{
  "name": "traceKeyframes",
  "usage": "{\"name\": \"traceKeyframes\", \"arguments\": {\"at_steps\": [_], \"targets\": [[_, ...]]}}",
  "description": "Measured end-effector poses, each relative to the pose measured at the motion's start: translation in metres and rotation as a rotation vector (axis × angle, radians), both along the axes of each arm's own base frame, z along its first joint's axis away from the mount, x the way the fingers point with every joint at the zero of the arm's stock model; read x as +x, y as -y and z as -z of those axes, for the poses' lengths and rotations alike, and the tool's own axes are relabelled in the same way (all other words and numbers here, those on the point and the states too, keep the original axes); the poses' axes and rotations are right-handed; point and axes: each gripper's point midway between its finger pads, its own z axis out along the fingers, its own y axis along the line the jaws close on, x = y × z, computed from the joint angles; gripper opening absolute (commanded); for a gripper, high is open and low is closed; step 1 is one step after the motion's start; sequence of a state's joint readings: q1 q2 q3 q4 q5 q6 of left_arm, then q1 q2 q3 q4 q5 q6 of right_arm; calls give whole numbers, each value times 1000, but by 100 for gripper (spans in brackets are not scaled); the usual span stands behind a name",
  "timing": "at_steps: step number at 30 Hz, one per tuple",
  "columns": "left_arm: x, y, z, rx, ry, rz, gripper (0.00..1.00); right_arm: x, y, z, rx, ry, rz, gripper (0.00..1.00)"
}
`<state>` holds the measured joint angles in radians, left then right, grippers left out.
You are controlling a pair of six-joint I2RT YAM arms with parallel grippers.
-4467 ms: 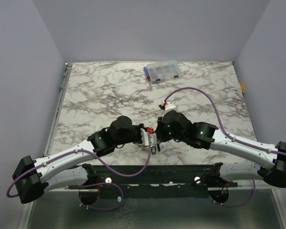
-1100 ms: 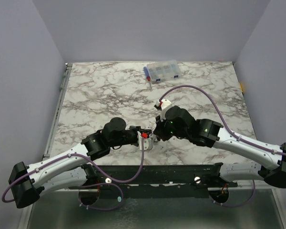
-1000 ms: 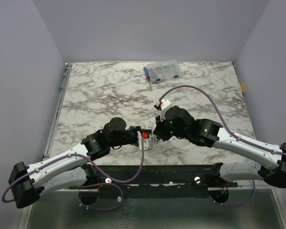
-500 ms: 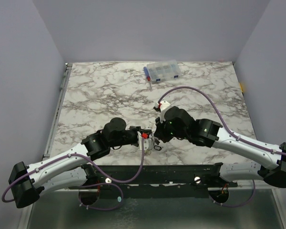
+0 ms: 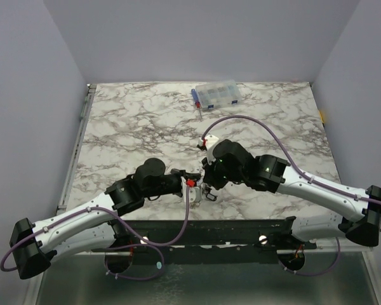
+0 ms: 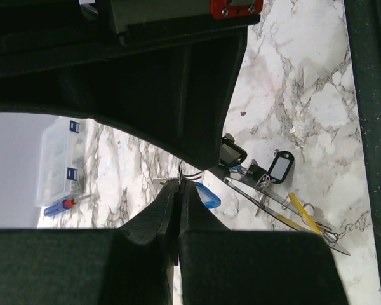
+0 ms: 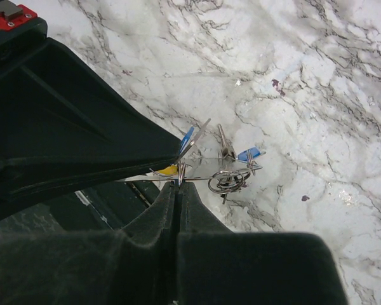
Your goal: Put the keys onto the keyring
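My two grippers meet tip to tip over the table's near edge, left gripper (image 5: pixel 194 186) and right gripper (image 5: pixel 205 184). In the left wrist view the left gripper (image 6: pixel 180 185) is shut on a thin wire loop, with a blue key (image 6: pixel 206 196) right beside it. The right gripper (image 7: pixel 180 184) is shut on the keyring (image 7: pixel 216 166), a thin metal hoop seen edge-on. Small rings (image 7: pixel 229 180), blue keys (image 7: pixel 248 154) and a yellow key (image 7: pixel 168 170) hang along it. Dark-outlined keys (image 6: pixel 280 167) and a yellow key (image 6: pixel 303 213) also show beside the hoop (image 6: pixel 273 213).
A clear compartment box (image 5: pixel 217 94) with blue parts stands at the table's far edge, a small red-and-blue tool (image 6: pixel 60 205) beside it. The dark metal frame (image 5: pixel 241 232) runs along the near edge just below the grippers.
Both grippers have stayed shut and tip to tip. The right wrist has shifted a little left and away. The left arm has followed slightly.
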<state>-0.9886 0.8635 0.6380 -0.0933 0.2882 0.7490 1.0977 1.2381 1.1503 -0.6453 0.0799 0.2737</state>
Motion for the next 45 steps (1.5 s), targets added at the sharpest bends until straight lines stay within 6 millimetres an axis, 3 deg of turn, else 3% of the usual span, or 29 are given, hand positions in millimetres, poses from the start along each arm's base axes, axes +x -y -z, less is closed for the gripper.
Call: {"name": "traceKeyframes", "arguments": {"at_steps": [10, 16, 20, 23, 29, 32, 34, 40, 45], "targets": [[-2, -1, -7, -17, 20, 8, 0, 5, -4, -18, -6, 38, -32, 32], [-2, -1, -6, -12, 19, 8, 0, 5, -5, -19, -8, 42, -41, 39], [-1, -1, -5, -11, 15, 4, 0, 5, -6, -23, 5, 47, -39, 52], [-1, -1, -3, -9, 7, -1, 0, 6, -3, -31, 43, 68, -30, 57], [-1, -1, -1, -6, -6, -8, 0, 0, 16, -37, 165, 140, -6, 59], [-1, -1, -1, -6, -11, -10, 0, -7, 27, -33, 249, 197, -25, 59], [0, -1, 1, -4, -18, -14, 0, -13, 33, -19, 289, 233, -56, 59], [0, 0, 2, -2, -26, -19, 0, -26, 29, 6, 397, 343, -183, 58], [0, -1, 2, -3, -27, -21, 0, -28, 21, -2, 496, 478, -261, 52]]}}
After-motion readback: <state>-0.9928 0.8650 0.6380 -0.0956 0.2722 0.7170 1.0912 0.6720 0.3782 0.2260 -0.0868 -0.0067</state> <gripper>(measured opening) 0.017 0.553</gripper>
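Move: My shut right fingers are at the metal keyring; the small split ring in my left fingertips lies about 1 cm ahead and 1 cm left of my right hand, level with it. From my right hand, the keyring's middle is roughly 2 cm back, straight below by 2; the ring cluster some 3 cm ahead, 1 below; the black tag about 4 cm back, 1 right and 4 below. From my left hand, the split ring is 1 cm right, level and neither ahead nor back. I open my right fingers to a little over half, letting go of the keyring as the hand rises nearly 4 cm. Then I swing it right, down and back, easing slightly left at the end, some 3 cm back and 2 cm right overall. The wrist turns about 40 degrees, bringing the fingers nearly level and pointing left, while my left hand stays put and keeps pinching the split ring. ##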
